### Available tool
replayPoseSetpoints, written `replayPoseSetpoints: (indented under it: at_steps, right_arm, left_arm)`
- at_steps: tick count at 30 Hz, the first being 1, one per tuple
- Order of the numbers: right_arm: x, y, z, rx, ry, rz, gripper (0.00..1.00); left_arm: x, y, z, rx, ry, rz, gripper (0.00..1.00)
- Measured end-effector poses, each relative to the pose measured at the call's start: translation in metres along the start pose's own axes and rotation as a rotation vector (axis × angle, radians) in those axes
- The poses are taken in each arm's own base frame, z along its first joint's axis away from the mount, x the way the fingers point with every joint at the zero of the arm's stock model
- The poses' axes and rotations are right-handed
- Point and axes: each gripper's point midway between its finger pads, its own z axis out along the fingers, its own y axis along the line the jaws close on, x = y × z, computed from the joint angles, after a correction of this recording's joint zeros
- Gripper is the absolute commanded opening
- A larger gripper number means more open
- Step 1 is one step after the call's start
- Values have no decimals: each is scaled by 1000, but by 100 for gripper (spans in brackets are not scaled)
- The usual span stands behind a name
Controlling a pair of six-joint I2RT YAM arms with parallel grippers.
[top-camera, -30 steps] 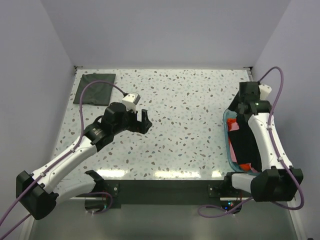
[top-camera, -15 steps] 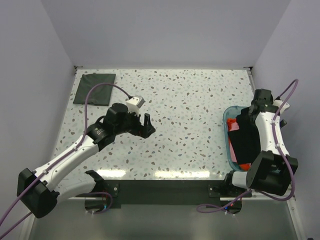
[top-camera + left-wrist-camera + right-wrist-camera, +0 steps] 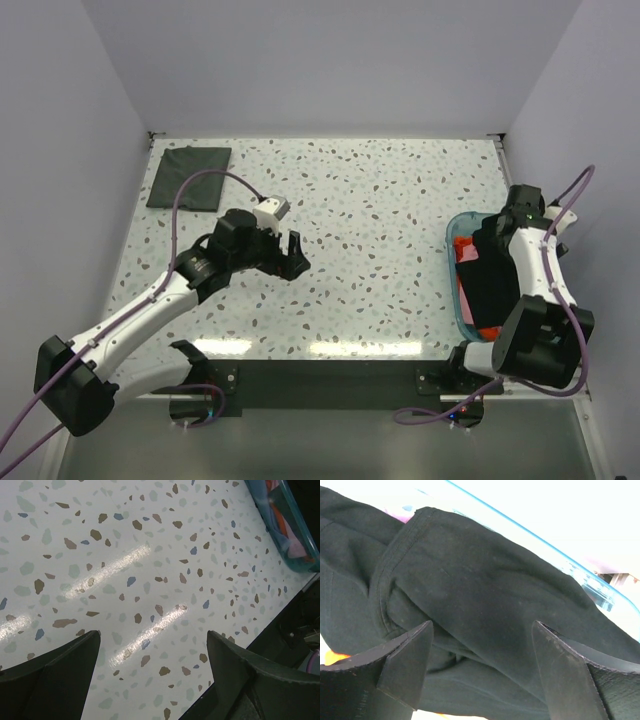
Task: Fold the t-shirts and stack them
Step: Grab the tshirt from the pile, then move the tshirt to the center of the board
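A large black t-shirt point(image 3: 490, 285) lies heaped in the blue bin point(image 3: 452, 240) at the right, over orange cloth point(image 3: 463, 250). My right gripper point(image 3: 492, 243) reaches down into the bin. In the right wrist view it point(image 3: 480, 645) is open, its fingers point(image 3: 405, 660) straddling a thick fold of the black t-shirt point(image 3: 485, 590) without pinching it. A dark grey t-shirt point(image 3: 188, 177), folded square, lies at the far left corner. My left gripper point(image 3: 285, 254) hovers open over the bare table point(image 3: 150, 580), and in its wrist view point(image 3: 152, 645) nothing sits between the fingers.
The bin's clear blue rim point(image 3: 580, 572) runs just beyond the black cloth, and pink cloth point(image 3: 400, 514) and orange cloth point(image 3: 332, 656) peek out beneath it. The left wrist view catches the bin point(image 3: 292, 550) at its top right. Walls close in on three sides.
The right arm has folded back and brought its gripper down onto the black t-shirt in the bin, jaws narrowing slightly. The left gripper has drifted a little right and nearer.
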Motion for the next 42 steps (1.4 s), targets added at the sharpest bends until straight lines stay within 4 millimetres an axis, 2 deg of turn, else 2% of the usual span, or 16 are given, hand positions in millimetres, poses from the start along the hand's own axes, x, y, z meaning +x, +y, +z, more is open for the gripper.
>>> replayPoseSetpoints:
  at_steps: [3, 7, 10, 11, 12, 16, 20, 22, 23, 24, 27, 30, 34, 38, 39, 42]
  right_arm:
    - [3, 2, 6, 7, 8, -3, 79]
    - [11, 4, 14, 18, 31, -21, 66]
    - [13, 7, 18, 19, 38, -23, 28]
    - [13, 7, 18, 19, 38, -19, 7]
    - [13, 6, 17, 19, 40, -26, 0]
    - [5, 7, 9, 8, 50, -21, 0]
    - [-29, 13, -21, -71, 16, 13, 0]
    - [-55, 21, -46, -162, -30, 53, 0]
    - [-76, 27, -71, -246, -70, 89, 0]
    - [-81, 30, -78, -273, -83, 95, 0]
    - [-115, 46, -144, -475, -179, 130, 0]
    - [-136, 73, -226, -714, -272, 102, 0]
    - [-145, 102, -330, -1026, -340, 45, 0]
    - [-150, 126, -424, -1278, -396, -3, 0]
    - [-146, 134, -453, -1353, -404, -26, 0]
    - [-133, 151, -518, -1515, -423, -69, 0]
  left_arm:
    - [4, 2, 1, -3, 8, -2, 93]
    - [5, 2, 1, -4, 11, -3, 93]
    - [5, 2, 1, -3, 10, -3, 93]
    - [5, 2, 1, -4, 11, -3, 93]
    - [5, 2, 1, -4, 11, -2, 93]
    - [4, 2, 0, -4, 5, -2, 93]
    - [1, 1, -4, -5, -12, 1, 93]
    - [-1, 1, -5, -5, -21, 2, 93]
    - [-2, 1, -6, -8, -26, 2, 93]
    - [-2, 1, -6, -9, -29, 2, 93]
    - [-6, 2, -8, -18, -39, 3, 93]
    - [-13, 2, -9, -28, -59, 3, 93]
    - [-24, 4, -14, -57, -98, -9, 93]
    - [-35, 10, -20, -107, -147, -23, 92]
    - [-40, 13, -23, -128, -169, -34, 92]
    - [-51, 19, -33, -175, -226, -59, 92]
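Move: Just below the right hand lies the black t-shirt heaped in the blue basket, its middle about 6 cm to the hand's left, 4 cm back and 5 cm down. The pink shirt under it has its middle some 10 cm left, 7 cm back and 9 cm below; orange cloth peeps out at the basket's near end, roughly 10 cm left, 17 cm back and 9 cm below. From the left hand the black t-shirt is about 45 cm right, 3 cm back and 10 cm lower. Sinking 2 cm into the black t-shirt, the right hand shuts its wide-open fingers and pinches the cloth, then sweeps it quickly up (about 45 cm) and left, with some forward, away from the basket. As it climbs, the wrist swings counter-clockwise and tips the fingers up, keeping its pinch. The empty left hand, fingers open, rises about 5 cm late on, easing left and forward. ##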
